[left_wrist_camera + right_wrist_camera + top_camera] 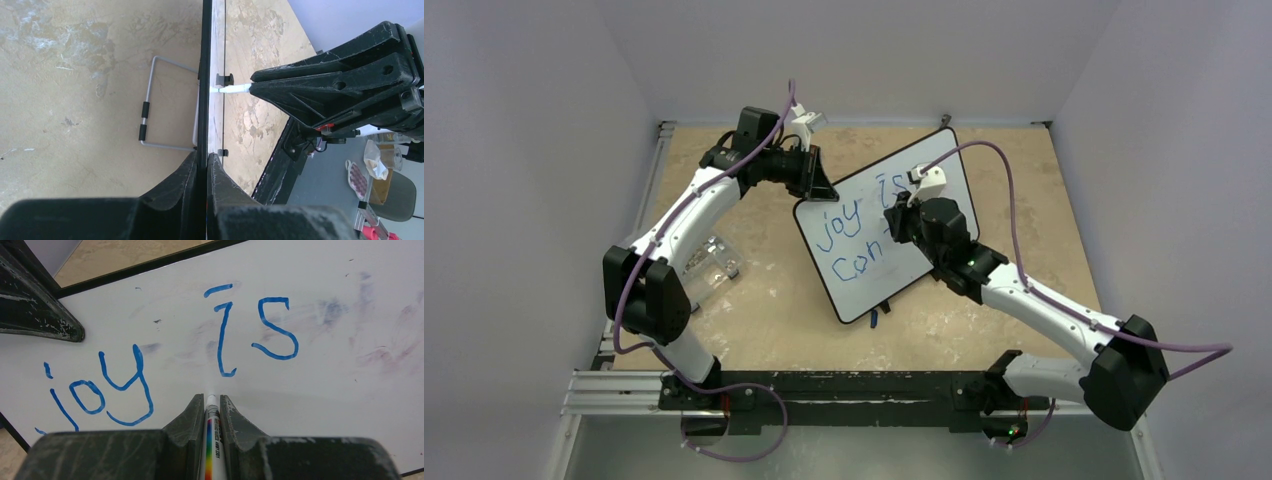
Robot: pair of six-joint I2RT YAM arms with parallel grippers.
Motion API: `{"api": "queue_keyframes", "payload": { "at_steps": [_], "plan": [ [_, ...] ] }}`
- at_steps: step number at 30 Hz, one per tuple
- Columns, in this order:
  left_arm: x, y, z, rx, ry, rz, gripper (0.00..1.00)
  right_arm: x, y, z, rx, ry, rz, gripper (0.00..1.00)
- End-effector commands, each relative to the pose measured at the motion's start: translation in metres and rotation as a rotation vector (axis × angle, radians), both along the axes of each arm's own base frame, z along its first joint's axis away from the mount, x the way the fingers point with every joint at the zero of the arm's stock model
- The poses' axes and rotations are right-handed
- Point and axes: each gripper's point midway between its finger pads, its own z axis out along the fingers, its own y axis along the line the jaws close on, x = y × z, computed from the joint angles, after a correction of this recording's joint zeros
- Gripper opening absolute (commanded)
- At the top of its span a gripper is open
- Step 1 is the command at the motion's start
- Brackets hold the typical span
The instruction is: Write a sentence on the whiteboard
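Note:
The whiteboard (856, 300) stands tilted at the table's middle, black-framed. Blue words of the sentence (854, 218) read "joy is", with "con" and a further stroke below. My left gripper (817, 190) is shut on the board's upper left edge. In the left wrist view, the left gripper (206, 161) clamps the thin black frame of the whiteboard (205, 75), seen edge-on. My right gripper (900, 216) is over the writing, shut on a white marker (212, 440) with a rainbow stripe. Its tip meets the whiteboard (325, 365) just below "is" (250, 330).
A clear plastic container (711, 264) lies left of the board beside the left arm. A small dark piece (874, 319) sits at the board's near corner. The board's wire stand (149, 111) rests on the tan table behind it. Grey walls close in on three sides.

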Motion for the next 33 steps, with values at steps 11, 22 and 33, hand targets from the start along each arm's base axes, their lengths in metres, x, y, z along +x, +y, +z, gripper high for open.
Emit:
{"api": "queue_keyframes", "payload": {
  "at_steps": [11, 22, 33],
  "plan": [
    [0.004, 0.004, 0.021, 0.017, -0.14, 0.002, 0.0, -0.002, -0.006, -0.004, 0.022, 0.002, -0.028, 0.0],
    [0.004, 0.005, 0.022, 0.019, -0.145, 0.004, 0.0, -0.018, -0.014, -0.033, 0.035, 0.062, -0.029, 0.0],
    [0.004, 0.005, 0.021, 0.021, -0.143, 0.005, 0.0, -0.029, -0.024, -0.056, 0.032, 0.104, -0.047, 0.0]
  ]
}}
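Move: My right hand holds the marker. The short crossbar of the unfinished "t" lies about 3 cm ahead of that hand, 1 cm to its left and 4 cm lower. The word "is" sits some 8 cm ahead, straight in line and 3 cm up; "joy" 1 cm ahead and 11 cm left, level in height; "con" 2 cm back, 7 cm left and 5 cm down. From my left hand the crossbar is level in reach, roughly 12 cm right and 8 cm below. With the marker tip set on the whiteboard above the crossbar, I draw the upright of the "t": my right hand goes down the board's slope, also back and somewhat right, about 5 cm in all, through the crossbar and on below it. The fingers keep their grip and tip down some 5 degrees. My left hand stays still, holding the board's upper left edge. ##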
